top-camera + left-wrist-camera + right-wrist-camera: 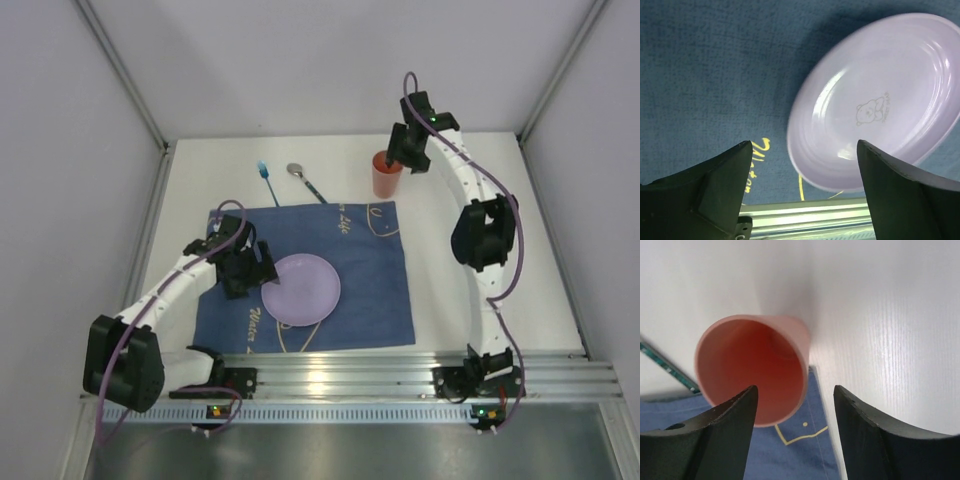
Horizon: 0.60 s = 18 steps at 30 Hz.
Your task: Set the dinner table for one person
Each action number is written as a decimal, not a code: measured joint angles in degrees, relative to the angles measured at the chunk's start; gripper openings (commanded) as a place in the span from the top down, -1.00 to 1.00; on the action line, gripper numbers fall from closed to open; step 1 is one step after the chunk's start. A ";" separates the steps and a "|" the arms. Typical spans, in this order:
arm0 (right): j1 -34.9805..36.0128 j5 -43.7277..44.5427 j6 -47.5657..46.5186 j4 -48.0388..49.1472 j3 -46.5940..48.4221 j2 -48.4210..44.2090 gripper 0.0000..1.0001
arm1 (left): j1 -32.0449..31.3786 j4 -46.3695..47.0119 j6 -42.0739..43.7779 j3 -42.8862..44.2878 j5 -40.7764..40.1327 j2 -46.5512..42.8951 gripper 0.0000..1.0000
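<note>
The white dinner table (522,263) carries a dark blue cloth (370,290) with a lilac plate (300,290) on it. My left gripper (258,268) hovers at the plate's left edge. In the left wrist view the left gripper (804,143) is open, and the plate (880,100) lies flat on the cloth (715,75) beyond its fingertips, untouched. A pink cup (386,176) stands upright at the cloth's far right corner. My right gripper (402,152) hangs just above it. The right gripper (795,387) is open, and the cup (752,365) sits below and left of the gap, not gripped.
A blue-handled fork (266,183) and a spoon (303,178) lie on the bare table beyond the cloth's far edge. The spoon's patterned handle (665,365) shows left of the cup. A silver rail (350,365) runs along the near edge. Grey walls close in the other sides.
</note>
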 measured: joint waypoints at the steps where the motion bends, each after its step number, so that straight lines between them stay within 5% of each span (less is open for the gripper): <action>1: 0.00 1.31 0.37 0.02 0.00 0.66 -0.25 | 0.00 -0.68 -0.04 0.02 -0.44 -0.04 -0.84; 4: -0.04 4.02 1.20 0.26 -0.02 2.29 -0.01 | 0.00 -2.51 -0.11 0.42 -1.46 -0.61 -0.84; 5: -0.09 4.42 1.36 0.59 -0.02 2.73 0.58 | 0.00 -3.28 -0.13 0.81 -1.70 -0.94 -0.83; 7: -0.17 4.68 1.77 1.25 0.17 3.91 1.00 | 0.00 -4.52 -0.13 1.81 -2.12 -1.95 -0.82; 18: 0.04 6.71 2.14 3.78 -0.57 0.13 1.00 | 0.00 -6.99 -0.37 4.39 -4.92 -5.14 -0.78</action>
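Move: The cup's middle lies about 4 cm left of the right hand, 2 cm ahead and roughly 8 below, so its right wall is almost under the open fingers. The spoon is some 20 cm to the left of the cup and 1 cm farther out; from the right hand, the blue cloth's middle is 24 cm back and 23 left, the plate's 26 back and 24 left. From the left hand, the cup is roughly 28 cm ahead, 29 right and a little higher. Lower the right gripper about 3.5 cm onto the cup's right wall, easing 2 cm forward and slightly right, one finger inside the rim and one outside. Shut the fingers to pinch the wall, then reverse and rise about 4 cm. Meanwhile raise the left gripper some 3.5 cm clear of the plate, fingers still open, drifting a little left. ##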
